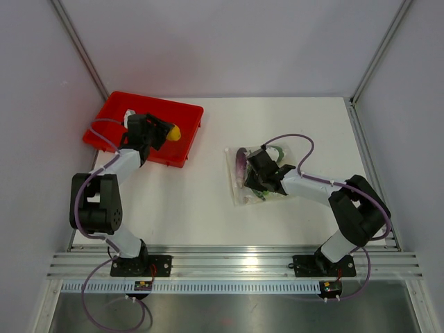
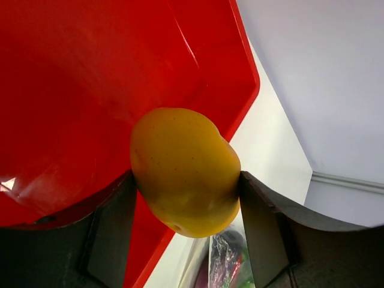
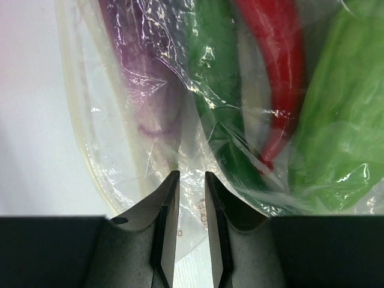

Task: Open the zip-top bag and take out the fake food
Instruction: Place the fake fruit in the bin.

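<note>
My left gripper (image 1: pixel 166 132) (image 2: pixel 186 183) is shut on a round yellow piece of fake food (image 1: pixel 175 132) (image 2: pixel 183 171) and holds it over the right end of the red tray (image 1: pixel 118 111) (image 2: pixel 72 90). The clear zip-top bag (image 1: pixel 239 195) (image 3: pixel 114 144) lies flat at mid table. Inside it are a long purple piece (image 1: pixel 241 163) (image 3: pixel 141 72), a red chili (image 3: pixel 276 72) and green pieces (image 3: pixel 342 120). My right gripper (image 1: pixel 259 179) (image 3: pixel 192 177) sits on the bag, with its jaws a narrow gap apart and pinching nothing.
A small white part of my left gripper shows over the tray's far left part. The tray sits at the table's back left, against the left wall. The bag (image 2: pixel 225 264) shows below the yellow piece in the left wrist view.
</note>
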Motion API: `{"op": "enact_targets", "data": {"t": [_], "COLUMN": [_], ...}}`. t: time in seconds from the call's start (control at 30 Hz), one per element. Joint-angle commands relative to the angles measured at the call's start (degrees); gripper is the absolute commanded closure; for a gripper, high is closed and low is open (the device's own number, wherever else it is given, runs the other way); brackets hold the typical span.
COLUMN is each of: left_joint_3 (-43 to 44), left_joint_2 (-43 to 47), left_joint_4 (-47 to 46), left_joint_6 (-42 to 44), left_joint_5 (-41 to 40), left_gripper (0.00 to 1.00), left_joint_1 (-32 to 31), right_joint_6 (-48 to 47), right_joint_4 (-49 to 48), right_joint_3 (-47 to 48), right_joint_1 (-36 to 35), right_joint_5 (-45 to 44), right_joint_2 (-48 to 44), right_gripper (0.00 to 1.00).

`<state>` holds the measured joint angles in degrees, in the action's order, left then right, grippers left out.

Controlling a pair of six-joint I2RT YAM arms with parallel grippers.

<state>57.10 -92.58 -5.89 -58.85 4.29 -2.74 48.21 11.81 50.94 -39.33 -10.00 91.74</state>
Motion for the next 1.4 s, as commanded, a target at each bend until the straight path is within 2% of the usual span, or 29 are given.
{"op": "enact_targets", "data": {"t": [0.0, 0.2, 0.63, 0.7, 0.73, 0.77, 0.83, 1.07, 1.17, 1.23, 1.37], "left_joint_3": [4.33, 6.44, 9.78, 9.61, 9.69, 9.96, 9.96, 8.29, 7.94, 6.62, 6.97], "left_joint_2": [-2.07, -5.24, -11.66, -11.14, -11.05, -10.79, -9.38, -3.41, -0.68, 0.29, 3.61], "left_joint_4": [2.81, 5.01, 8.7, 7.74, 7.91, 8.26, 8.44, 7.47, 6.16, -1.12, -1.14], "left_joint_6": [1.72, 2.16, 5.5, 5.67, 5.94, 6.2, 6.73, 6.73, 6.29, 6.64, 6.65], "left_joint_5": [0.18, 1.33, 2.56, 3.78, 4.05, 3.71, 3.18, 1.94, 4.57, 8.25, 10.64], "left_gripper": [0.42, 0.36, 0.34, 0.26, 0.13, 0.08, 0.02, 0.01, 0.01, 0.01, 0.01], "left_joint_1": [0.46, 1.95, 4.77, 4.76, 4.76, 4.76, 4.85, 4.85, 5.03, 5.03, 4.76], "right_joint_6": [-0.83, -0.92, -0.92, -0.92, -1.01, -1.01, -0.92, -1.18, -2.24, -3.2, -4.61], "right_joint_4": [-1.36, -1.27, -1.27, -1.18, -1.09, -1.18, -1.35, -0.3, 0.14, 0.32, -0.12], "right_joint_3": [-0.14, -0.49, -1.54, -1.54, -1.63, -1.63, -1.81, -1.19, -0.58, -0.23, -0.31], "right_joint_1": [-0.04, -0.13, 0.04, -0.04, -0.04, -0.04, -0.04, -0.04, -0.13, -0.04, -0.13], "right_joint_5": [-1.25, -1.6, -2.3, -2.39, -2.39, -2.48, -2.57, -3.1, -2.92, -2.48, -2.22], "right_joint_2": [-2.45, -3.41, -5.96, -6.14, -6.14, -6.4, -6.49, -6.14, -5.7, -5.35, -5.7], "right_gripper": [0.69, 0.69, 0.68, 0.68, 0.68, 0.68, 0.68, 0.68, 0.69, 0.68, 0.68]}}
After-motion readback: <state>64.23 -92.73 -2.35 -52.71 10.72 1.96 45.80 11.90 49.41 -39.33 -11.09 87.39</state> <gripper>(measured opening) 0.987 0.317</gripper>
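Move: My left hand already holds the yellow fruit over the right part of the red bin. The bin's middle is about 11 cm to its left, 3 cm ahead and 8 cm lower; the bin's right rim is some 6 cm to its right, about level with it. The zip-top bag lies about 31 cm to its right and 13 cm back. From my right hand, the bin's middle is roughly 40 cm left and 20 cm ahead. I lower the yellow fruit into the bin, sinking about 6 cm with my left hand while drifting some 3 cm left, away from the right rim, and tipping the fingers down about 10 degrees. Down there I open the fingers wide and let go, then pull straight up nearly 10 cm, the wrist levelling out again. My right hand just eases up a little above the bag. ##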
